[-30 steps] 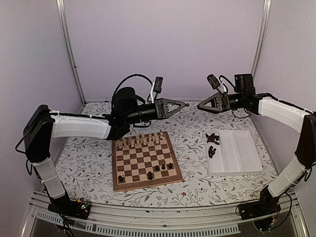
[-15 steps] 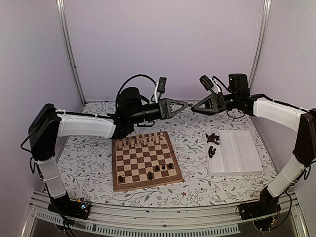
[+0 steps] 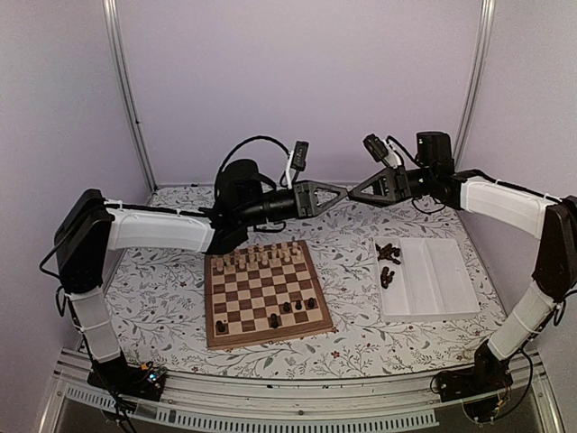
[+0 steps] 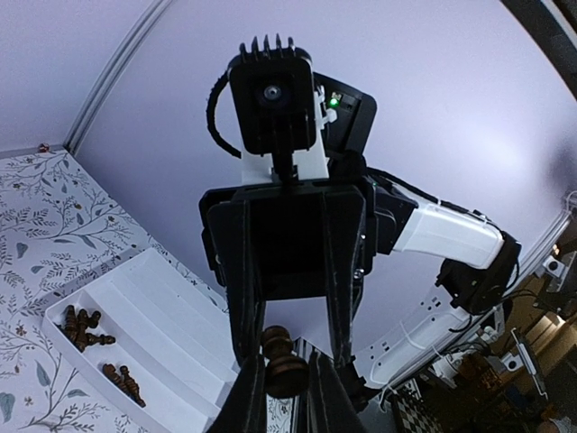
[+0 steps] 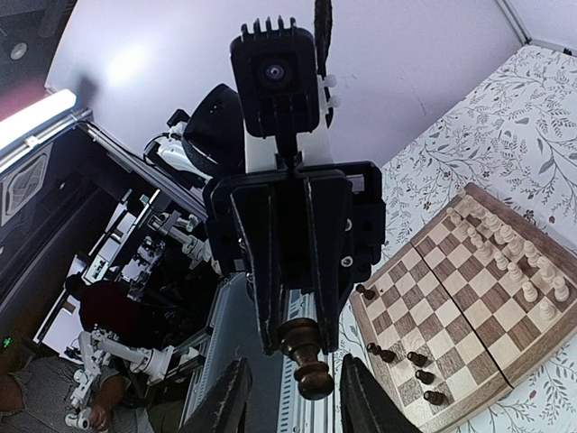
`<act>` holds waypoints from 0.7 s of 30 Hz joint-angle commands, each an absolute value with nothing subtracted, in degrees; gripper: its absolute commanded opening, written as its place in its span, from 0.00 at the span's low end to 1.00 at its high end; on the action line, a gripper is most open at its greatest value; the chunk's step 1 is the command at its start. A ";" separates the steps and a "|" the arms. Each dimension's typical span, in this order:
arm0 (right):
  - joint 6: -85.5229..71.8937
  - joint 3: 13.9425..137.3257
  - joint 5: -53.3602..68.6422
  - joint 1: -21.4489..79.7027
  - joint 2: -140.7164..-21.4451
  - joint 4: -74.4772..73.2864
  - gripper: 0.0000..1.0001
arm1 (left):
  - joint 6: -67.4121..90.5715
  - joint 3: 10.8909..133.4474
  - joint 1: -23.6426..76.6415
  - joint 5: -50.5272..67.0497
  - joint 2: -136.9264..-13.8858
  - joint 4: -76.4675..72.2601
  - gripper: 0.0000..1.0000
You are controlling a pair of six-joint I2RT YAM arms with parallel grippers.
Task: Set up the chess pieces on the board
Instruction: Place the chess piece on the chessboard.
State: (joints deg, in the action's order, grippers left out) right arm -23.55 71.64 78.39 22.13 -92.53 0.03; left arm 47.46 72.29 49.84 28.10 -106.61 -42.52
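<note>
High above the table my left gripper (image 3: 343,192) and right gripper (image 3: 353,193) meet tip to tip. The left gripper (image 4: 281,390) is shut on the base of one dark chess piece (image 4: 287,359), whose round head points at the right gripper. My right gripper (image 5: 293,397) is open, with a finger on either side of that piece (image 5: 306,354) and a gap on both sides. The board (image 3: 213,341) lies below with pale chessmen in its far rows and several dark chess pieces (image 3: 287,308) near its front edge.
A white compartment tray (image 3: 442,275) lies right of the board, with two small heaps of dark chessmen (image 3: 389,253) in its left compartment. A flowered cloth (image 3: 162,289) covers the table. Metal frame posts (image 3: 126,90) and plain walls enclose the space.
My right gripper has moved left to the left gripper's tip and its jaws have narrowed around the piece's head. The left arm has pushed slightly right, still holding the piece.
</note>
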 commanded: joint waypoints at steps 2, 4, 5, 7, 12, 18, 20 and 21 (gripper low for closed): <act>-24.08 73.30 78.88 22.38 -93.38 1.12 0.36 | 47.59 73.68 50.62 29.05 -107.83 -43.33 0.03; -24.11 73.35 78.97 22.34 -93.51 1.22 0.33 | 47.70 73.65 50.63 29.18 -108.01 -43.33 0.03; -24.22 73.31 79.08 22.33 -93.56 1.26 0.30 | 47.72 73.70 50.64 29.07 -108.02 -43.39 0.03; -24.26 73.24 79.08 22.35 -93.54 1.32 0.26 | 47.82 73.57 50.65 28.88 -108.04 -43.42 0.02; -22.88 72.92 77.53 22.33 -92.71 0.27 0.12 | 47.99 73.99 50.73 27.95 -108.33 -42.32 0.04; -12.01 76.85 69.47 22.32 -91.76 -13.86 0.04 | 45.34 74.90 50.59 23.71 -106.98 -33.64 0.24; -5.86 79.15 65.07 22.35 -91.44 -18.90 0.02 | 41.89 74.80 50.27 22.13 -104.68 -29.42 0.34; -3.82 80.10 62.41 22.59 -91.28 -21.13 0.02 | 38.99 74.80 50.01 21.22 -102.54 -26.67 0.36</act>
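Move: The chess piece is already in the left fingers, its middle about 1 cm to the right of the left hand point. From the right hand, whose half-open fingers stand around its free end, it lies about 1 cm to the left, level. From the right hand, the board's middle is some 20 cm left, 5 back and 30 below, and the dark pieces in the tray are about 14 cm right, 4 ahead and 30 below. The right fingers close on the free end of the chess piece and pinch it while the left hand still holds the other end, both hands nearly still in the air. Then the left fingers open and let go, and that hand sinks about 1.5 cm and eases 1 cm forward; the right keeps its grip, drifts about 1.5 cm forward and begins to turn clockwise. ##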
